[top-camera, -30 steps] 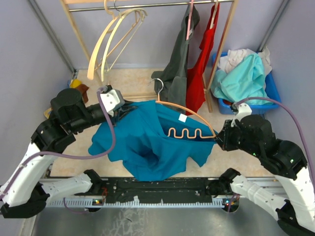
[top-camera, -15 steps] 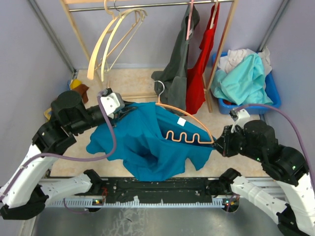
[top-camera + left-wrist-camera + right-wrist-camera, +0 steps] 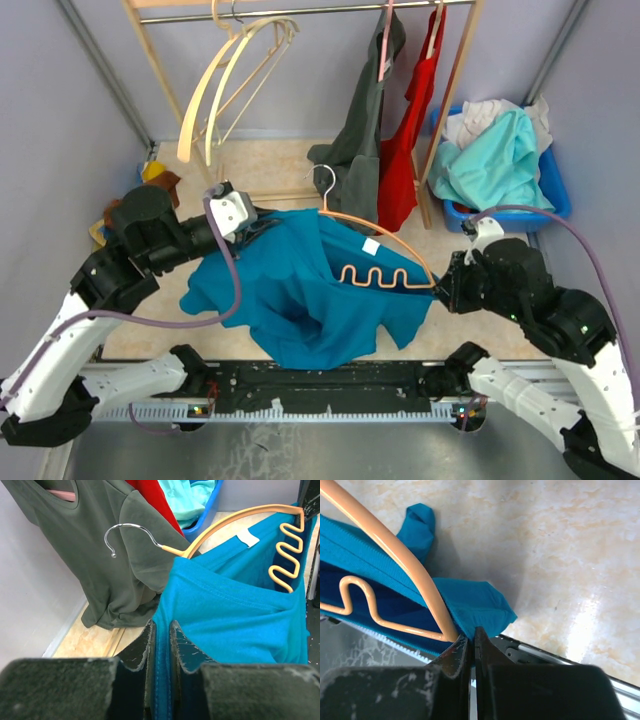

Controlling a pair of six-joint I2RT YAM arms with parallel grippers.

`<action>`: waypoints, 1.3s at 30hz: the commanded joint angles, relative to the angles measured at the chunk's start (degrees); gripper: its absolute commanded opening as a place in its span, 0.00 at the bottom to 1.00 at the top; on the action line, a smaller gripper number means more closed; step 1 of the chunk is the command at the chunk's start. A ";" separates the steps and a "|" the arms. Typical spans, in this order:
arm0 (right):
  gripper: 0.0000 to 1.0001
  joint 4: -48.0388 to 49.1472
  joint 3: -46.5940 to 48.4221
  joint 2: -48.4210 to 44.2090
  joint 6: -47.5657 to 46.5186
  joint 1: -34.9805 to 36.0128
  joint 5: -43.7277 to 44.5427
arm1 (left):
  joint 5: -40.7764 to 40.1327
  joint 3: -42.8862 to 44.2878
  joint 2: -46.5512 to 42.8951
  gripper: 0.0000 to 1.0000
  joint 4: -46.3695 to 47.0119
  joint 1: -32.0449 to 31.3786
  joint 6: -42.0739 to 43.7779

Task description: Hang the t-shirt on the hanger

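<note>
The teal-blue t-shirt (image 3: 300, 290) hangs stretched in the air between both arms. My left gripper (image 3: 262, 225) is shut on its ribbed edge, which runs between the fingers in the left wrist view (image 3: 161, 625). The thin orange hanger (image 3: 385, 235), with its silver hook (image 3: 320, 178) and wavy bar (image 3: 375, 272), lies partly inside the shirt's opening. My right gripper (image 3: 440, 283) is shut at the hanger's right corner. The right wrist view shows that gripper (image 3: 471, 632) with the hanger (image 3: 402, 555) and a fold of t-shirt (image 3: 475, 605) at its tips.
Behind stands a wooden rack with cream hangers (image 3: 235, 80), a dark grey shirt (image 3: 365, 140) and a red garment (image 3: 410, 130). A blue bin (image 3: 550, 185) at the right holds an aqua garment (image 3: 495, 160). A black rail (image 3: 320, 385) runs along the near edge.
The left gripper has stayed in place with the shirt's edge. The right gripper dipped with the hanger and came back up. Both grips are unchanged.
</note>
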 commanded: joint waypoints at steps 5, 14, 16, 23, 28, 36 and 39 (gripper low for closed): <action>0.00 -2.62 1.17 6.72 -2.40 0.27 9.73 | -3.25 2.53 1.06 0.00 7.27 0.47 1.23; 0.00 2.96 -2.46 14.76 -3.06 0.36 12.97 | -4.20 2.94 2.24 0.00 6.88 0.38 2.40; 0.00 5.30 -4.07 16.02 -3.06 0.27 12.70 | -4.31 3.30 2.55 0.00 6.84 0.31 2.62; 0.00 10.43 -6.85 20.87 -2.95 0.35 12.93 | -2.20 4.18 3.78 0.01 8.02 -0.77 2.48; 0.00 14.74 -7.60 22.79 -2.85 0.27 10.49 | 2.80 4.63 4.78 0.01 10.43 -2.30 -0.19; 0.00 25.21 -13.20 22.94 -0.16 0.28 4.20 | 3.89 4.14 6.65 0.01 14.73 -13.18 -3.25; 0.00 29.26 -17.19 20.54 2.36 0.20 2.74 | 0.54 4.14 7.71 0.01 15.38 -18.42 -2.72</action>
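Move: The neck of the hanger in the t-shirt lies about 7 cm right of the left hand, 2 cm ahead and nearly level; from the right hand, which holds the hanger's right end, it is some 16 cm left, 9 ahead and 9 higher. The t-shirt's white tag lies about 13 cm right of the left hand, 3 back and 3 below. The red garment's lower end hangs roughly 13 cm ahead of the right hand, 6 left and slightly below. The hanger's right end, still pinched in the right hand, is swung down about 11 cm and forward 9, drifting left, the wrist rolling its left side down and tipping down a little. The left hand keeps its pinch on the t-shirt, easing slightly forward and down, then sweeping right and back towards the right hand with a slight clockwise turn. ##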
